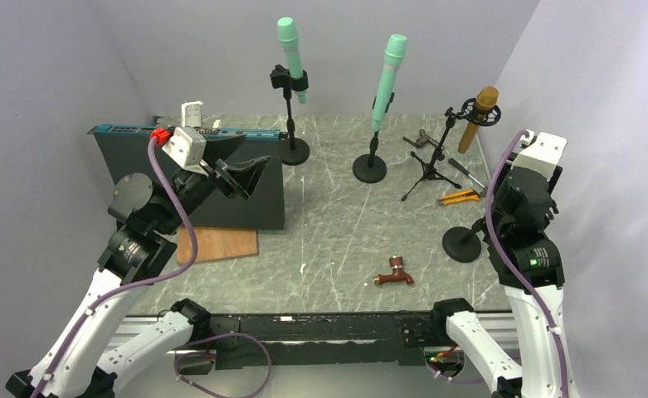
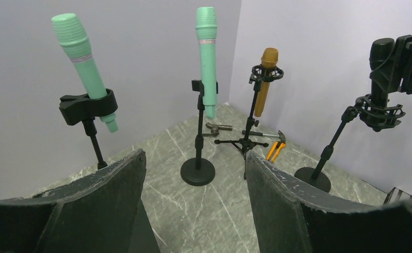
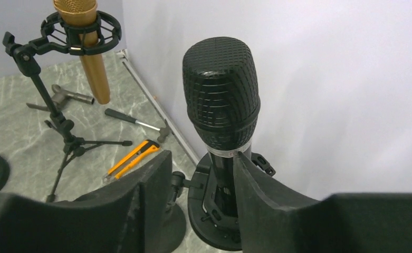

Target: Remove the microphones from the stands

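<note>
A black microphone (image 3: 222, 89) stands upright in a black shock-mount clip (image 3: 214, 211) on a round-based stand (image 1: 461, 245) at the right side of the table. My right gripper (image 3: 198, 163) is open just short of the microphone's handle, below the head. The handle lies just beyond the fingertips, partly hidden behind the right finger (image 3: 261, 195). In the top view the right gripper (image 1: 515, 203) covers the microphone. The microphone also shows in the left wrist view (image 2: 381, 55). My left gripper (image 2: 193, 158) is open and empty, held above the table's left side (image 1: 246, 174).
Two green microphones (image 1: 289, 54) (image 1: 388, 79) and a gold one (image 1: 479, 116) stand on stands at the back. An orange utility knife (image 1: 459, 196) and a hammer (image 3: 135, 121) lie at the back right. A brown tap (image 1: 395, 274) lies near the front. A dark box (image 1: 212, 178) and a wooden board (image 1: 216, 245) sit on the left.
</note>
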Motion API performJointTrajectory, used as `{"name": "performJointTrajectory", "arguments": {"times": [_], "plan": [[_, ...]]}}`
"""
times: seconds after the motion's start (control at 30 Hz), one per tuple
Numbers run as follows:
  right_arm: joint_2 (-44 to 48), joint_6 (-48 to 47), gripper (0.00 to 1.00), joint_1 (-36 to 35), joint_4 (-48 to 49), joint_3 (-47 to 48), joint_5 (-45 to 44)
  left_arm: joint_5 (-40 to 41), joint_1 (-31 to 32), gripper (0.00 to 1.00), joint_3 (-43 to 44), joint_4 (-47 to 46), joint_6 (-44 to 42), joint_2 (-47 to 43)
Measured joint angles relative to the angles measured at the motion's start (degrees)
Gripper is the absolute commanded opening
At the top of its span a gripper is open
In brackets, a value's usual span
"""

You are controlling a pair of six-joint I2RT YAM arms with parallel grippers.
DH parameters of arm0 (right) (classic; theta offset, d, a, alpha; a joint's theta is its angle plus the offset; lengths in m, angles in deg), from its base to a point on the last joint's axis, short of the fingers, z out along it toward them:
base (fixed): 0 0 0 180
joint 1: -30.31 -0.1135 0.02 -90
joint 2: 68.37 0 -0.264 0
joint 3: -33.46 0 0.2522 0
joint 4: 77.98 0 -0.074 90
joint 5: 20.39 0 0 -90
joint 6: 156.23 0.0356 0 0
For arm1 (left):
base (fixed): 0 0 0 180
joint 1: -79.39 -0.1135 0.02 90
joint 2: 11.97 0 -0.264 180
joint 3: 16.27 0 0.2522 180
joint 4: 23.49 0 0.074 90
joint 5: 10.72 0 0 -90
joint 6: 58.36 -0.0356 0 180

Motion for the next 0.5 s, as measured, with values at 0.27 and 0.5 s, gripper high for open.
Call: {"name": "performJointTrajectory", "arguments": {"times": [0.27,0.5], "plan": [[1.36,-1.11,0.92,0.0,1.57,-2.58,-3.61,0.24,0.44,0.73,0.0,0.09,-0.37,0.02],[-1.88,-3.69,0.94,0.04,5.33,-4.81,-9.68,0.44,1.11,0.73,0.0,0.09,-0.42,0.02]]}}
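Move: The black microphone in its stand is the right hand's target: about 3 cm ahead of that hand, 4 cm to its right, its middle some 2 cm lower. The tan microphone stands roughly 22 cm ahead and 3 cm left, at about the same height; the black one's round base is about 8 cm ahead, 6 cm left and 27 cm below. From the left hand the black microphone lies some 56 cm right, 3 cm ahead and 8 cm lower. The right hand opens its fingers wide, easing about 2 cm right and 1.5 cm down towards the black microphone. ##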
